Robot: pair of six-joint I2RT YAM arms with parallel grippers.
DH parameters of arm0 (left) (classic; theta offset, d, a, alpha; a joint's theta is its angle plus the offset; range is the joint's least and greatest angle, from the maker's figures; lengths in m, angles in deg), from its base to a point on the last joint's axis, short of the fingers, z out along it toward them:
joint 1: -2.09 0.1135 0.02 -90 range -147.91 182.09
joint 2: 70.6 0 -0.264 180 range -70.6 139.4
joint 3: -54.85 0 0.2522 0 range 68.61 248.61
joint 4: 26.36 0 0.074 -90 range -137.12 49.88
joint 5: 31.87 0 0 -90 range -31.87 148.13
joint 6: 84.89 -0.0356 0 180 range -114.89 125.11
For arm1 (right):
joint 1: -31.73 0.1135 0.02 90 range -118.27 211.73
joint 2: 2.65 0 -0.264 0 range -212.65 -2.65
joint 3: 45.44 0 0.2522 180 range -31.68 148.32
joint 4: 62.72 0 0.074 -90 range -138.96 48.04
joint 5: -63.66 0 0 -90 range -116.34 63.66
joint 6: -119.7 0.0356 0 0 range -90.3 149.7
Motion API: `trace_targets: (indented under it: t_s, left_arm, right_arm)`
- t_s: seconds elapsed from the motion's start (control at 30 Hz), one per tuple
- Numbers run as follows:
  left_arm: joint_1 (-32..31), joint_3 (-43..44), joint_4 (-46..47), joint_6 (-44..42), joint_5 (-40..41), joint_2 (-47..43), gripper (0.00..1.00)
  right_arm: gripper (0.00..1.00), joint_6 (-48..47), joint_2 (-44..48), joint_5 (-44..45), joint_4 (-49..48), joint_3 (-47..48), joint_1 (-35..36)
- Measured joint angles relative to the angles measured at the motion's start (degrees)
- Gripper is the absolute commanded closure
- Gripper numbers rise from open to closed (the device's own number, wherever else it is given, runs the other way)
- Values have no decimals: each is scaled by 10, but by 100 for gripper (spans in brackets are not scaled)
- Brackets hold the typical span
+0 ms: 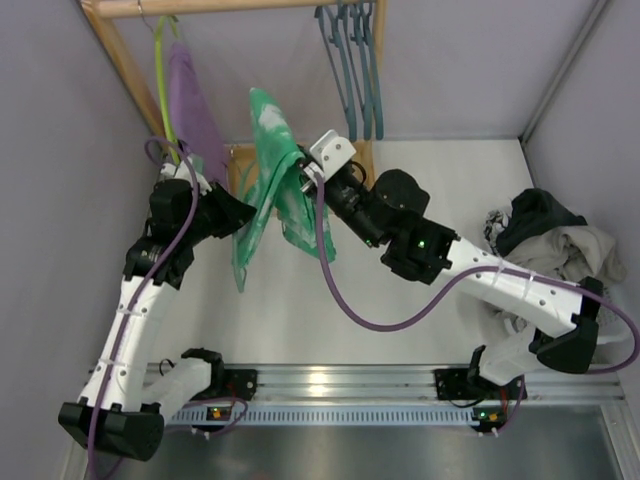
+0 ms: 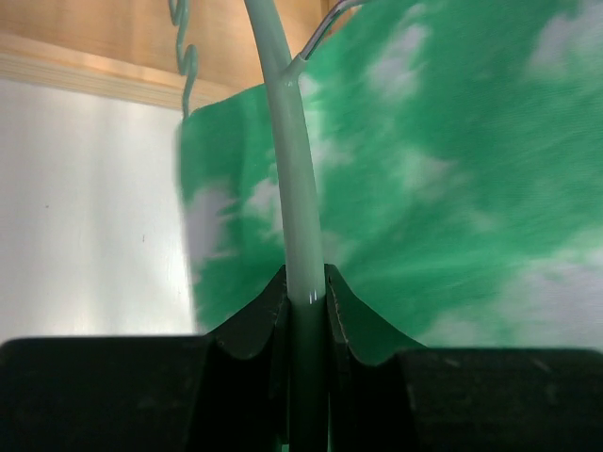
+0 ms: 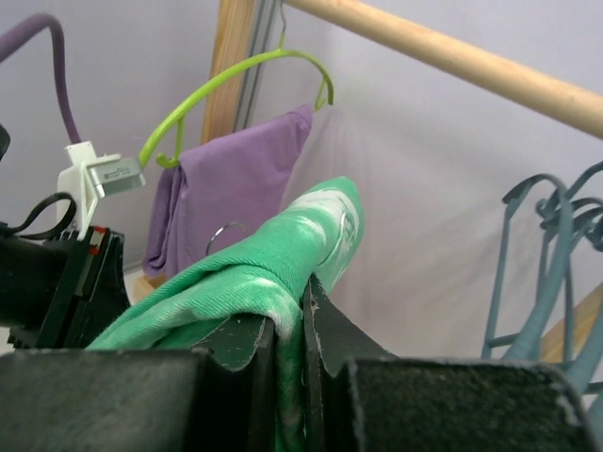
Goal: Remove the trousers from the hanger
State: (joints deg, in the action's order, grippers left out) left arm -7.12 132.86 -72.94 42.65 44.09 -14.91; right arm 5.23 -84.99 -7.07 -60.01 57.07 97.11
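The mint-green trousers [image 1: 268,165] with white blotches hang between my two grippers. My left gripper [image 1: 243,212] is shut on the pale hanger bar [image 2: 300,207] that carries them, with the green cloth [image 2: 452,188] just behind the bar. My right gripper [image 1: 308,178] is shut on a fold of the mint-green trousers [image 3: 254,273], and the cloth drapes over its left finger. The lilac trousers [image 1: 195,110] hang on a lime-green hanger [image 1: 163,80] from the wooden rail [image 1: 200,8] at the back left. They also show in the right wrist view [image 3: 226,188].
Several empty teal hangers [image 1: 355,60] hang from the rail at the back and show in the right wrist view [image 3: 556,273]. A grey-and-dark laundry heap [image 1: 545,235] lies at the right. The rack's wooden post [image 1: 125,70] stands at the left, with walls close on both sides.
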Motion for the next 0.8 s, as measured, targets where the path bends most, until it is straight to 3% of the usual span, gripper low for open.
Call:
trace_targets:
  t_s: [0.27, 0.8]
  left_arm:
    - [2, -11, -15, -18, 7, 6, 100]
    - [2, -2, -17, -32, 10, 29, 100]
  right_arm:
    - [100, -5, 80, 29, 4, 3, -25]
    - [100, 157, 422, 12, 164, -90, -327]
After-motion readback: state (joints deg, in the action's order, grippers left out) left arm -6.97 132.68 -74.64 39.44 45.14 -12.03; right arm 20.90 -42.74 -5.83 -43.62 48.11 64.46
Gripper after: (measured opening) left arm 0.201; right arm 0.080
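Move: The white laundry basket, where the held trousers are being carried, lies about 52 cm to the right gripper's right, some 3 cm nearer the base and 40 cm below. The grey-blue hangers hang about 18 cm ahead and 9 cm right of this gripper, slightly higher; the purple trousers are 9 cm ahead and 17 cm left. From the left gripper, still on the mint hanger, the basket is roughly 62 cm right, 5 cm back and 20 cm down. Sweep the right gripper fast to the right, about 34 cm, away from the mint hanger and towards the laundry basket, keeping the green trousers pinched. Lift some 11 cm on the way, then ease back and begin to sink near the end; roll its left side up and swing it clockwise as you go. Keep the left gripper shut on the mint hanger, letting it settle a couple of centimetres. ##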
